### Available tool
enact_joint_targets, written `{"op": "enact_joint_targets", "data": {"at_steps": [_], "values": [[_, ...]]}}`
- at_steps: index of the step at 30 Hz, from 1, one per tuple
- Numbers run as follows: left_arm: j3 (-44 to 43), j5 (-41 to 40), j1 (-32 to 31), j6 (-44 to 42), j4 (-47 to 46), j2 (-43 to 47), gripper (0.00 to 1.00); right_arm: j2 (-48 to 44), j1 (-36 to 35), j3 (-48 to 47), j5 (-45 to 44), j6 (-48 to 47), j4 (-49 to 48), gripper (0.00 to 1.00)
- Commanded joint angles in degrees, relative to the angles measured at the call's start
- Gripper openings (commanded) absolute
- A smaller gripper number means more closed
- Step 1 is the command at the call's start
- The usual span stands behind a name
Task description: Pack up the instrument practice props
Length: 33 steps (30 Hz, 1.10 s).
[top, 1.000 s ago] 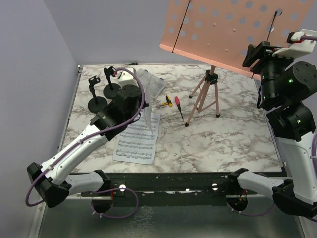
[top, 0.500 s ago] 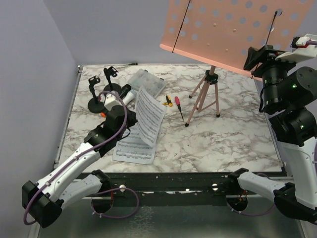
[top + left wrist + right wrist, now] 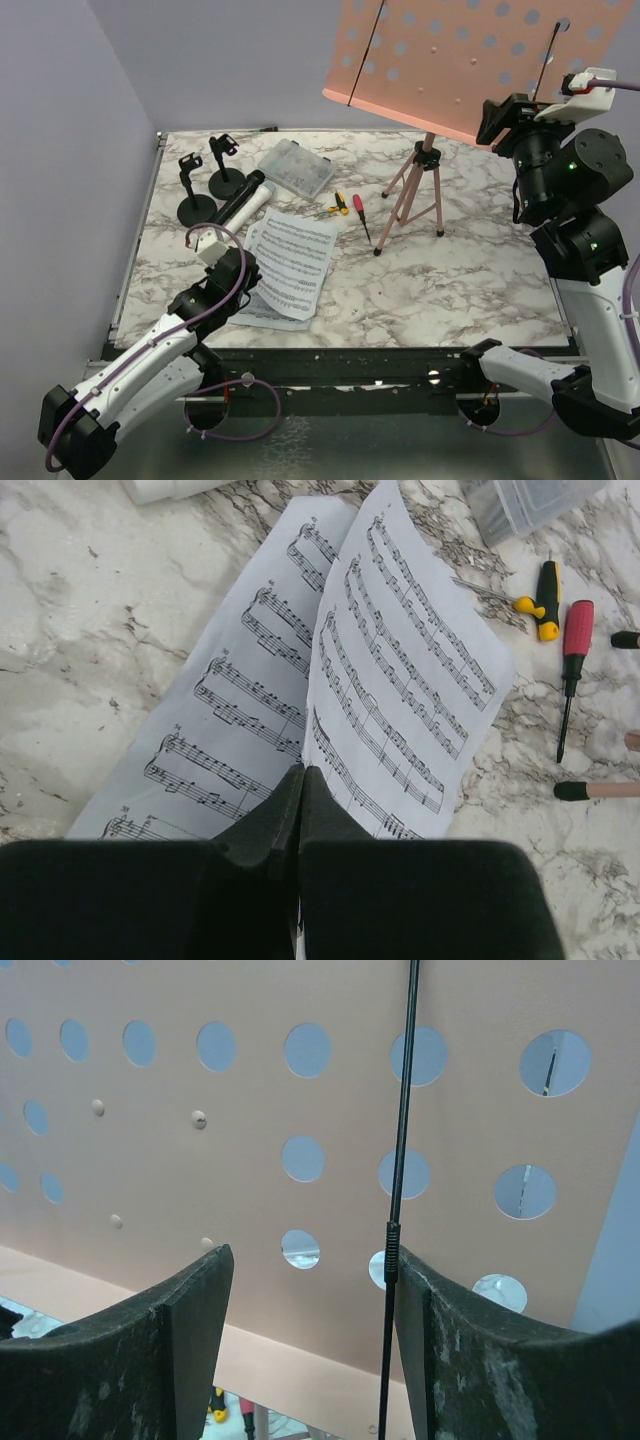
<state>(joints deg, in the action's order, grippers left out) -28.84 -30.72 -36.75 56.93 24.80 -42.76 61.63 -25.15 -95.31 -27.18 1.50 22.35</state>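
Note:
Two white sheet-music pages overlap near the left front of the table, the upper page (image 3: 293,258) (image 3: 400,670) lying across the lower one (image 3: 230,710). My left gripper (image 3: 256,290) (image 3: 300,770) is shut on the upper page's near edge. A white-bodied microphone (image 3: 243,202) lies beside two black mic holders (image 3: 195,205) (image 3: 228,180) at the back left. The pink tripod (image 3: 418,192) carries the perforated desk (image 3: 470,60) (image 3: 300,1110). My right gripper (image 3: 492,118) (image 3: 310,1290) stands open in front of the desk. A thin black rod (image 3: 400,1160) runs just beside its right finger.
A clear compartment box (image 3: 295,167) (image 3: 530,500) sits behind the pages. A yellow screwdriver (image 3: 340,203) (image 3: 545,600) and a red one (image 3: 358,208) (image 3: 575,650) lie between the pages and the tripod's feet (image 3: 590,790). The left wall stands close to the table's left edge.
My left arm has drawn back toward the near edge, and the page it holds has gone from standing upright to lying over the other page. My right gripper has shifted slightly left along the desk.

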Motion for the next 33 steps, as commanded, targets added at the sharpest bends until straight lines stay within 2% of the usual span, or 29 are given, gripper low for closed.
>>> {"op": "enact_joint_targets", "data": {"at_steps": [1, 13, 26, 27, 29, 33], "values": [[1.35, -4.74, 0.27, 2.06, 2.02, 2.14, 0.0, -1.33, 0.03, 1.46, 0.64, -0.54, -1.67, 0.68], [3.91, -9.02, 0.28, 11.02, 10.69, 7.06, 0.0, -1.77, -0.03, 1.96, 0.46, -1.01, -2.35, 0.68], [5.63, -4.08, 0.24, 12.05, 10.89, 7.49, 0.0, -2.02, 0.02, 2.29, 1.31, -2.89, -2.9, 0.68], [5.78, -3.78, 0.25, 12.13, 10.89, 7.6, 0.03, -2.13, 0.03, 2.39, 1.34, -2.98, -2.93, 0.68], [5.98, -3.32, 0.23, 12.16, 10.89, 8.09, 0.16, -2.57, 0.05, 2.5, 1.34, -2.98, -2.86, 0.68], [4.83, -3.21, 0.28, 11.63, 10.91, 9.29, 0.34, -3.53, 0.05, 2.71, 2.21, -3.16, -1.86, 0.69]]}}
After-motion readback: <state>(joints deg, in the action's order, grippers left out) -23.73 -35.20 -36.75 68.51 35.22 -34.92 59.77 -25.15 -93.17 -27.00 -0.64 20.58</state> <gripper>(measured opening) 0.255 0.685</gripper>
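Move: The left hand holds the top music sheet by its left edge; the lower music sheet it is being laid on has its middle about 5 cm right, level fore and aft, and some 6 cm below. At that table height, the white microphone lies about 16 cm ahead and 2 cm left, the clear case some 28 cm ahead and 11 cm right. From the right hand, the lower sheet is roughly 48 cm left, 7 cm back, 47 cm below. Left hand draws the held sheet about 4 cm left, 3 cm back and down over the lower sheet, then opens partway. ##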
